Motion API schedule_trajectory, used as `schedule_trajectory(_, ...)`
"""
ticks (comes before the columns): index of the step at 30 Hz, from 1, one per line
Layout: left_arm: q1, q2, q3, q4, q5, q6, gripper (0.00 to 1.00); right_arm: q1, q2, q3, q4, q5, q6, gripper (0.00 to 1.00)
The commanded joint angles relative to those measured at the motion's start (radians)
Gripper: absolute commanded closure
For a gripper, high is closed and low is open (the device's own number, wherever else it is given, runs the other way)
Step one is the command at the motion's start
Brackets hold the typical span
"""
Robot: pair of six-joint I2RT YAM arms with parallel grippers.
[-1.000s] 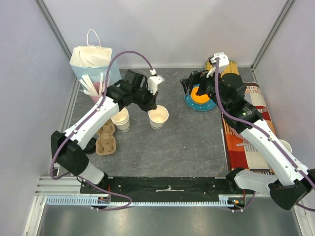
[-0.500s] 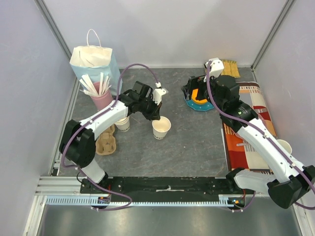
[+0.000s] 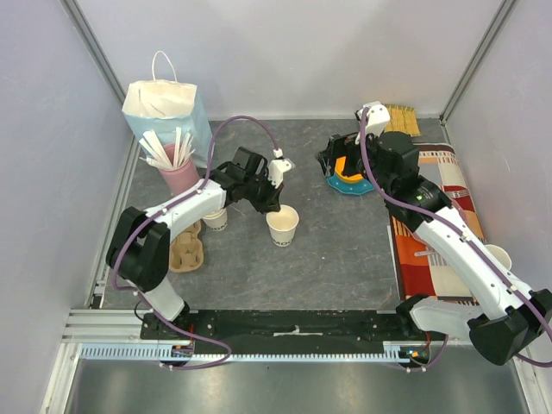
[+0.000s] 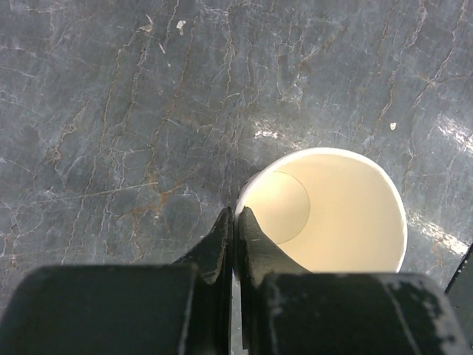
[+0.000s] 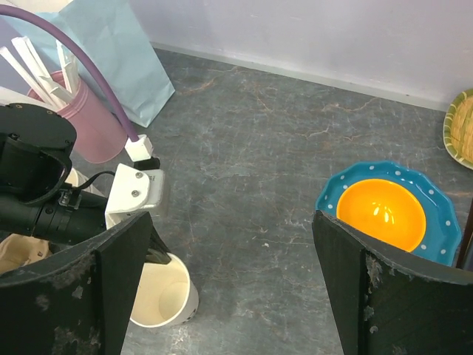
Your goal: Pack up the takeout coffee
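The takeout coffee is out of view. A lidless, empty cream paper cup (image 3: 283, 224) stands on the grey tabletop near the middle. My left gripper (image 3: 273, 207) is shut on its near-left rim, one finger inside the cup and one outside; the left wrist view shows this pinch, with the left gripper (image 4: 235, 216) on the cup (image 4: 336, 214). My right gripper (image 3: 338, 159) hangs open above the table by the blue plate. In the right wrist view the right gripper (image 5: 230, 222) is wide open with nothing between its fingers, and the cup (image 5: 162, 296) sits at lower left.
A light-blue paper bag (image 3: 164, 108) stands at the back left, a pink cup of white sticks (image 3: 177, 168) before it. Stacked paper cups (image 3: 214, 217) and a cardboard cup carrier (image 3: 184, 246) sit left of the cup. An orange bowl on a blue plate (image 3: 352, 177) and a patterned cloth (image 3: 431, 233) lie right.
My left gripper has carried the paper cup a little nearer and to the right, still pinching its rim. The right arm has lowered slightly, its gripper still open.
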Motion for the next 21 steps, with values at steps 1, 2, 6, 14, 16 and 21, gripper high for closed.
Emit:
schedule_trajectory(1,0.011,-0.035,-0.036,0.084,-0.015,0.050,0.96,-0.002,-0.011,-0.001,0.039,-0.018,-0.008,0.02)
schedule_trajectory(2,0.013,-0.044,-0.045,0.095,-0.020,0.056,0.96,-0.002,-0.012,-0.001,0.039,-0.018,-0.008,0.02)
schedule_trajectory(6,0.014,-0.072,-0.076,0.127,-0.043,0.070,0.96,-0.001,-0.012,-0.003,0.042,-0.020,-0.008,0.02)
schedule_trajectory(14,0.014,-0.129,-0.090,0.136,-0.056,0.091,0.94,-0.002,-0.006,-0.004,0.053,-0.027,-0.005,0.02)
schedule_trajectory(16,0.014,-0.119,-0.088,0.113,-0.041,0.108,0.91,-0.002,-0.006,-0.004,0.054,-0.029,-0.005,0.02)
schedule_trajectory(21,0.016,-0.072,-0.073,0.082,-0.049,0.125,0.68,-0.002,-0.009,-0.004,0.056,-0.032,-0.003,0.02)
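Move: The paper cup being set down is already pinched by the left fingers at its rim. Its middle lies about 3 cm back, 3 cm to the right and 5 cm below that hand. The other paper cups stand some 15 cm left of the hand, level with it front to back, and the cup carrier lies about 23 cm left and 3 cm back. From the idle right hand, the held cup is roughly 6 cm back, 11 cm left and 28 cm down. The paper cup, still gripped at the rim, is drawn by the left hand about 1.5 cm left while the hand rises some 1 cm and the wrist swings the fingertips forward by under 10 degrees. The fingers then part and let go of the wall, one left outside the rim and one inside. ##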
